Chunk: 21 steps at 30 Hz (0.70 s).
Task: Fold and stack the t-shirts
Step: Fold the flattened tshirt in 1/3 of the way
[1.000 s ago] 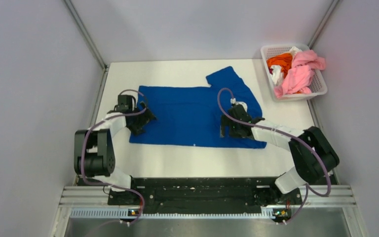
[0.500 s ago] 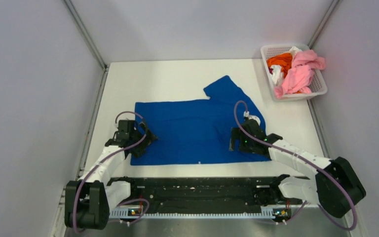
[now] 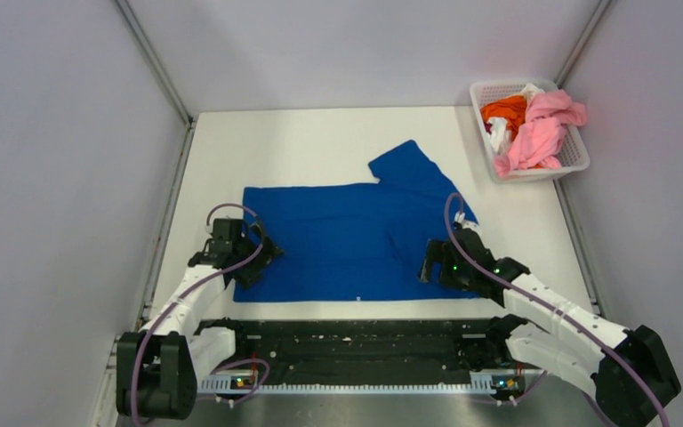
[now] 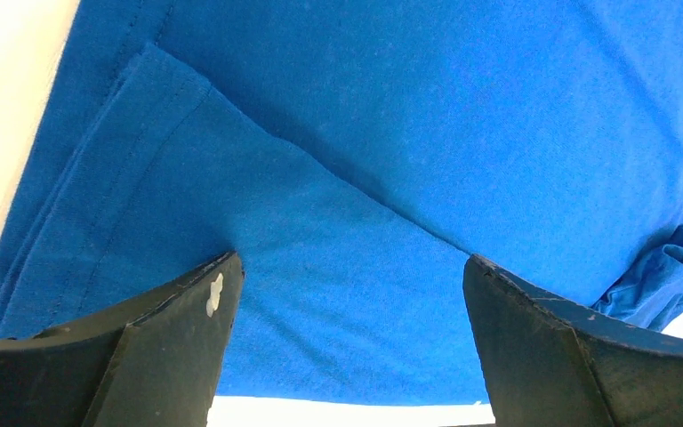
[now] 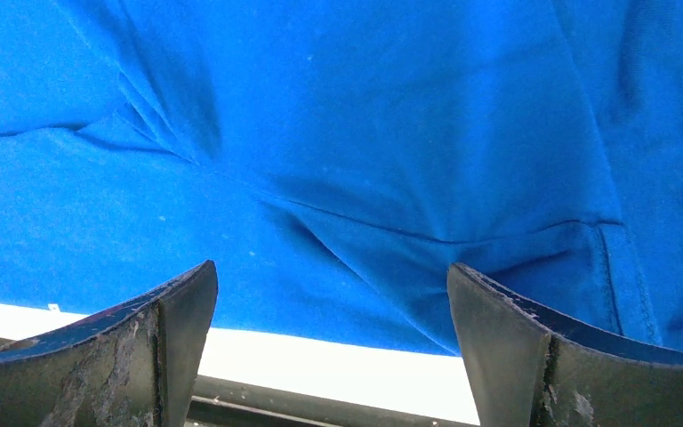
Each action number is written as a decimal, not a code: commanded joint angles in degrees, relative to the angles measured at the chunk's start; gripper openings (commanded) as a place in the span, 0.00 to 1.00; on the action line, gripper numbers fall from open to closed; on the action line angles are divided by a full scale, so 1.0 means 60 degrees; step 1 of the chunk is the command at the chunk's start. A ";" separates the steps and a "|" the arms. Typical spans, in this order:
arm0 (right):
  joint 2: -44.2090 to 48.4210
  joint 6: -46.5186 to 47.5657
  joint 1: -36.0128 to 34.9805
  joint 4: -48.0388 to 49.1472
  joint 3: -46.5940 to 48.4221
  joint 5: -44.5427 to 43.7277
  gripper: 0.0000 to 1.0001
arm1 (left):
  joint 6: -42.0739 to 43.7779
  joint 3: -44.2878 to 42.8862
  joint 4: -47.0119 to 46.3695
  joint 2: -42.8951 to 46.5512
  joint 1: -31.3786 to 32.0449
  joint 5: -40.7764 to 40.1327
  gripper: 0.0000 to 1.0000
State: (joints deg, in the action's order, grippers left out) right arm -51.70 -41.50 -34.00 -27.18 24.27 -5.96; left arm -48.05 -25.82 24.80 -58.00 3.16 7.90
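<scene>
A royal blue t-shirt (image 3: 347,240) lies spread flat near the table's front edge, plain side up, with one sleeve (image 3: 409,165) sticking out at the back right. My left gripper (image 3: 261,256) is open low over its left edge, above a folded-in side of the body. My right gripper (image 3: 430,267) stands open over the shirt's right front part, where the cloth (image 5: 365,107) is creased. In the wrist views, neither the left gripper (image 4: 351,267) nor the right gripper (image 5: 333,271) has anything pinched between its fingers. Pink (image 3: 538,133), orange (image 3: 504,109) and white (image 3: 499,133) t-shirts lie heaped in the basket.
The white lattice basket (image 3: 574,156) stands at the table's back right corner. Grey walls close in the left, right and back sides. A black rail (image 3: 356,342) with the arm bases runs along the near edge, just in front of the shirt's hem.
Both arms have drawn back toward the near edge, and the blue t-shirt has slid nearer with them. Both grippers have stayed open.
</scene>
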 commanded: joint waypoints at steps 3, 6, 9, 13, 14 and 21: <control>0.0232 0.0046 -0.0109 -0.0295 0.0431 -0.0694 0.99 | 0.0371 -0.0664 0.1195 -0.0009 0.0030 -0.0523 0.99; 0.0115 0.0278 -0.0113 -0.0252 0.1160 -0.1391 0.99 | 0.0502 -0.1388 0.1448 -0.0099 0.0030 -0.0866 0.99; -0.0176 0.0384 -0.0105 0.0146 0.1846 -0.2001 0.99 | 0.0599 -0.2279 0.1560 -0.0474 0.0018 -0.1208 0.99; -0.1104 0.1037 -0.0083 0.1334 0.2713 -0.2457 0.99 | 0.0853 -0.3626 0.1514 -0.1483 -0.0091 -0.1951 0.99; -0.1468 0.1232 -0.0031 0.1623 0.3025 -0.2557 0.99 | 0.0929 -0.4022 0.1521 -0.1870 -0.0186 -0.2035 0.99; -0.5317 0.2810 0.1335 0.2194 0.6364 -0.1318 0.99 | 0.1227 -0.6948 0.1770 -0.5168 -0.1212 -0.2240 0.99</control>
State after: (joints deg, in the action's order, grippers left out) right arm -73.25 -32.29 -29.78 -18.79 51.59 -16.71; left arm -42.48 -60.14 34.63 -81.54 -1.41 -2.68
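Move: Both open hands are down on the blue t-shirt. The shirt's far left corner lies about 19 cm ahead of the left hand and 6 cm to its left, its near left corner some 8 cm back and 6 cm left. The sleeve sticks out about 27 cm ahead of the right hand and 7 cm left; its inner notch is some 24 cm ahead and 13 cm left, and the laundry basket about 37 cm ahead and 25 cm right. All are at nearly hand level or slightly below, the basket a little above. The open fingertips of both hands lift off the shirt and the arms swing forward and up over it. The left goes about 12 cm forward, nearly 8 cm up and 5 cm left, towards the far left corner. The right travels some 15 cm forward and 10 cm up towards the sleeve, its fingers tilting forward by nearly 20 degrees. ##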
